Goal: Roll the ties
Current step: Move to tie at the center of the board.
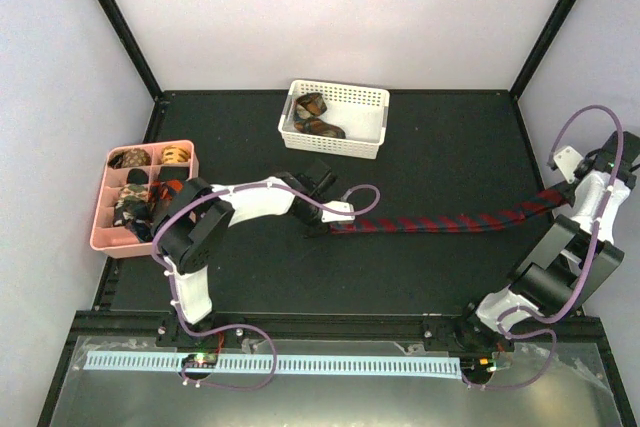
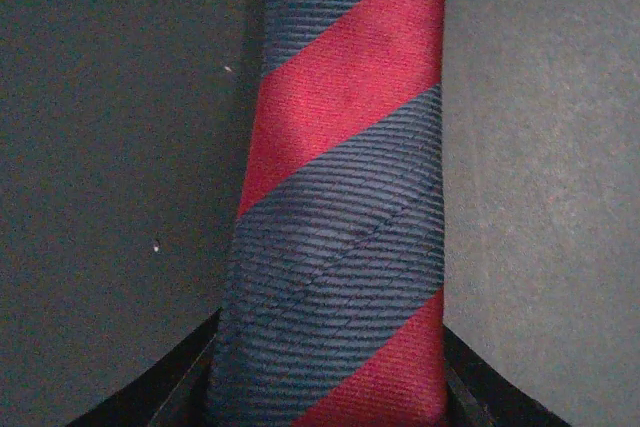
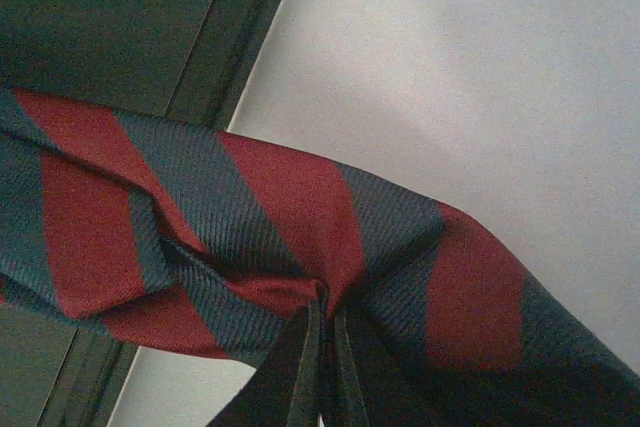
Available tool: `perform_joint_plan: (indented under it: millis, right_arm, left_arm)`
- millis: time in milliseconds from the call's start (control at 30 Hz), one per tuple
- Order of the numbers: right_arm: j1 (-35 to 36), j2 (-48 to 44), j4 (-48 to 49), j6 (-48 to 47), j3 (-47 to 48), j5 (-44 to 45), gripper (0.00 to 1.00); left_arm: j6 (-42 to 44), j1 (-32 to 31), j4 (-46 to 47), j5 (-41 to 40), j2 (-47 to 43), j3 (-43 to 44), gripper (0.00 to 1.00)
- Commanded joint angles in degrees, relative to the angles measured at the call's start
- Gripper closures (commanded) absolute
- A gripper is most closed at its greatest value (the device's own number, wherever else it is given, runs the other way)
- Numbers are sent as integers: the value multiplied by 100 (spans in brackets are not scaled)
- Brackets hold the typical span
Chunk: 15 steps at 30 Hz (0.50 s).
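A long tie with red and dark diagonal stripes lies stretched across the black table from the middle to the right edge. My left gripper is at its left end. In the left wrist view the tie fills the gap between the two black fingers, which press against both of its edges. My right gripper holds the right end lifted off the table. In the right wrist view its fingertips are pinched together on bunched fabric of the tie.
A white basket at the back centre holds a loosely folded tie. A pink compartment tray at the left holds several rolled ties, beside the left arm's elbow. Black frame posts stand at the rear corners.
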Motion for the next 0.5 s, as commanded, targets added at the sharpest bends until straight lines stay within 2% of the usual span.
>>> perform_joint_plan:
  millis: [0,67,133,167,233,267,333,467]
  right_arm:
    - [-25,-8,178,-177,-218,109,95]
    - [-25,-15,141,-201,-249,50,93]
    - [-10,-32,-61,-158,-205,-146,84]
    - [14,-40,-232,-131,-169,-204,73]
    - [26,-63,-578,-69,-77,-393,41]
    - [26,-81,-716,-39,-33,-471,30]
    - [26,-118,-976,55,136,-681,21]
    - [37,-177,-1623,377,651,-1565,5]
  left_arm:
    - [-364,-60,152,-214,-63,-108,56]
    - [-394,-76,113,-94,-93,-107,54]
    - [-459,-78,80,-82,-104,-91,48]
    - [-489,-74,65,-84,-119,-82,41]
    - [-548,-19,82,-21,-287,-143,24]
    - [-591,40,120,23,-420,-202,17]
    - [-650,196,127,223,-764,-302,3]
    - [-853,702,122,722,-1663,-431,1]
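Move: The left fingers are down at the board around the tie's left end; the middle of the tie lies about 28 cm to their right, almost level. The white basket stands some 28 cm ahead of that hand and 2 cm to its right. The right hand pinches the tie's other end; the tie's middle is about 31 cm to its left, 2 cm back and 15 cm lower, and the board's right edge is some 4 cm to its left and 15 cm below. The tie comes free of both hands as their fingers spread wide. The right opens from fully shut while sinking about 2 cm, then slides some 3 cm left towards the tie's middle, its left side rolling up about 10 degrees; the left, half open around its end, stays put while widening, then lifts nearly 3 cm off the tie, easing slightly left. ##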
